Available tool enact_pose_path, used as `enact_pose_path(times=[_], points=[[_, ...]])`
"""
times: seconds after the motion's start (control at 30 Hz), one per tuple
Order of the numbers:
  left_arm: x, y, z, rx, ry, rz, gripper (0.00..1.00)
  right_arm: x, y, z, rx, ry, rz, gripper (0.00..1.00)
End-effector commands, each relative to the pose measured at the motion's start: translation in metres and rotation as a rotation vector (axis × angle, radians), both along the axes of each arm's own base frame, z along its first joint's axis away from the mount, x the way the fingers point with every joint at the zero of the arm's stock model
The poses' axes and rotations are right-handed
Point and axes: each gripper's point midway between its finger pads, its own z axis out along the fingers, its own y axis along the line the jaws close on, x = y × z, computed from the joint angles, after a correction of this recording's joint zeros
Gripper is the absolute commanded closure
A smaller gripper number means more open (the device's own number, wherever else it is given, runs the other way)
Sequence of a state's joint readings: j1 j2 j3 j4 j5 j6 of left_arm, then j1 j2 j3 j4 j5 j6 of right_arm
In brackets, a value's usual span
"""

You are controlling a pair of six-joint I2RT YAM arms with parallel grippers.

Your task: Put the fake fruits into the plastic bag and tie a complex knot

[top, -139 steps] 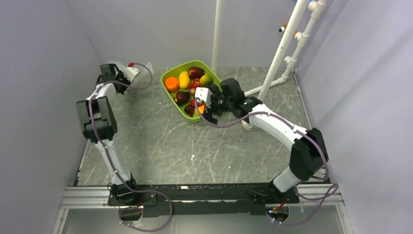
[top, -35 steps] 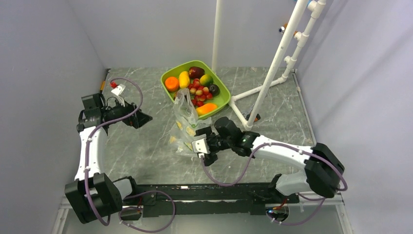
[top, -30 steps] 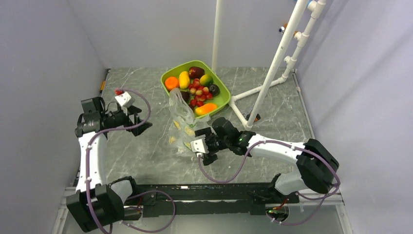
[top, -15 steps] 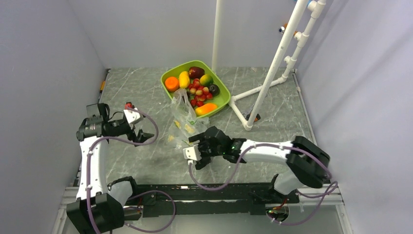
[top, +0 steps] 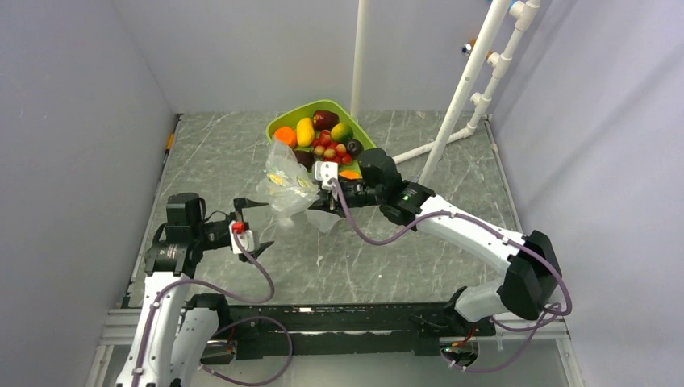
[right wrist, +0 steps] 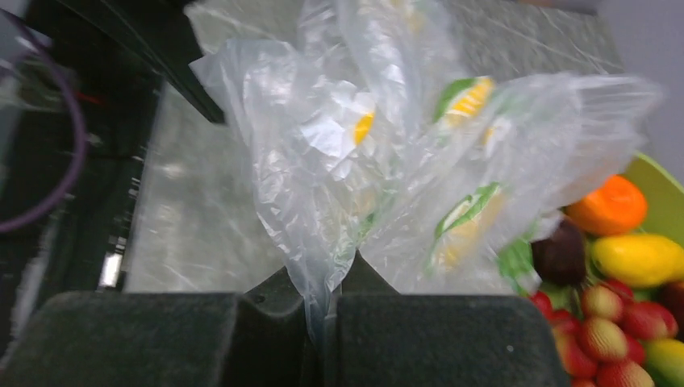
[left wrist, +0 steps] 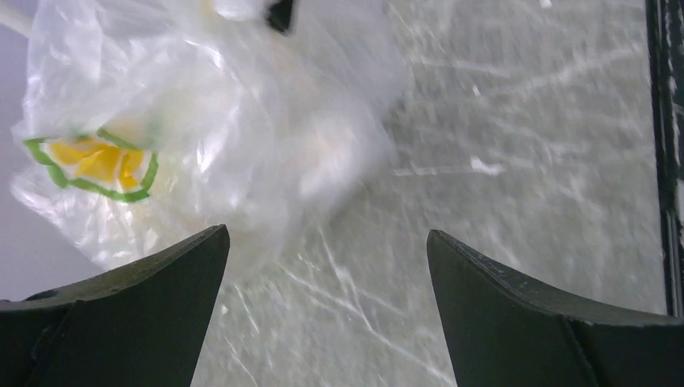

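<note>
The clear plastic bag (top: 286,184) with yellow and green print hangs crumpled above the table, just in front of the lime green tray (top: 310,107). My right gripper (top: 313,201) is shut on a pinched fold of the plastic bag (right wrist: 387,161), which rises from between the right gripper's (right wrist: 327,286) closed fingers. The fake fruits (top: 323,137) lie in the tray: an orange (right wrist: 613,205), a yellow oblong (right wrist: 637,258), a maroon one and red berries (right wrist: 613,322). My left gripper (top: 260,226) stands open and holds nothing, left of the bag and below it. In the left wrist view the bag (left wrist: 202,121) hangs just beyond the left gripper (left wrist: 327,242).
A white PVC pipe frame (top: 452,105) stands at the back right, and a single white pole (top: 359,56) rises behind the tray. Grey walls close in the marble-patterned table (top: 379,258) on three sides. A black rail runs along the near edge.
The right gripper has shut on the bag and lifted it up and back toward the tray. The left arm has swung right and nearer, toward the bag, now open.
</note>
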State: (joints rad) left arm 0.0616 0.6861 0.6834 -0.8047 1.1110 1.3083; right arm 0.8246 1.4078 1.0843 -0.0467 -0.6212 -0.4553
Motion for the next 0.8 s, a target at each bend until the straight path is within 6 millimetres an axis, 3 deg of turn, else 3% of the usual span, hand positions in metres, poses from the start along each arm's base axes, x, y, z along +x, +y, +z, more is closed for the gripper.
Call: enact_pose_path(times=[0.0,0.1,0.17,0.23,0.33,0.37,0.47,0.53,0.57,0.77], points=[[0.030,-0.025,0.069,-0.174,-0.064,0.063,0.00,-0.030,0.001,0.014,0.003,0.240,0.062,1.00],[0.038,-0.036,0.085,-0.315,0.070,0.161,0.00,-0.018,0.003,0.023,0.036,0.339,-0.001,1.00],[0.043,-0.037,0.086,-0.358,0.051,0.227,0.01,-0.018,0.003,0.032,0.080,0.438,-0.004,1.00],[0.049,-0.039,0.090,-0.396,0.017,0.272,0.01,-0.024,0.003,0.043,0.116,0.498,0.022,1.00],[0.059,-0.042,0.087,-0.407,0.124,0.315,0.02,-0.038,0.002,0.051,0.132,0.541,0.087,1.00],[0.065,-0.040,0.079,-0.392,0.199,0.359,0.13,-0.040,0.000,0.054,0.135,0.540,0.102,1.00],[0.078,-0.022,0.062,-0.368,0.358,0.433,0.57,-0.040,-0.012,0.058,0.134,0.531,0.103,1.00],[0.081,-0.001,0.058,-0.397,0.405,0.447,0.93,-0.037,-0.024,0.055,0.127,0.542,0.082,1.00],[0.086,0.014,0.057,-0.407,0.405,0.479,1.00,-0.036,-0.030,0.054,0.122,0.546,0.070,1.00],[0.073,0.059,0.059,-0.368,0.393,0.455,1.00,-0.027,-0.058,0.043,0.090,0.535,0.009,1.00]])
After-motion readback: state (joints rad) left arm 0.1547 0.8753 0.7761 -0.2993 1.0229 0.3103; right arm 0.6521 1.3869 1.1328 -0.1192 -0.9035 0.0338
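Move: The bag hangs bunched from the closed right fingers. Its middle is about 10 cm ahead of the left hand, 6 cm to its right and roughly 2 cm higher. From the right hand it lies some 6 cm ahead and 5 cm to the left, about level. The green fruit bowl is some 31 cm ahead of the left hand, 12 cm right and 18 cm down; the orange in it is about 35 cm straight ahead of that hand and 17 cm down. The left fingers shut from wide open and pinch the bag's loose edge, after reaching right and up about 5 cm, then forward past the starting line; with the edge caught they pull back left some 7 cm, the wrist turning counter-clockwise. The right hand keeps its pinch, rolls about 30 degrees, lifts slightly and eases right, away from the left hand. ##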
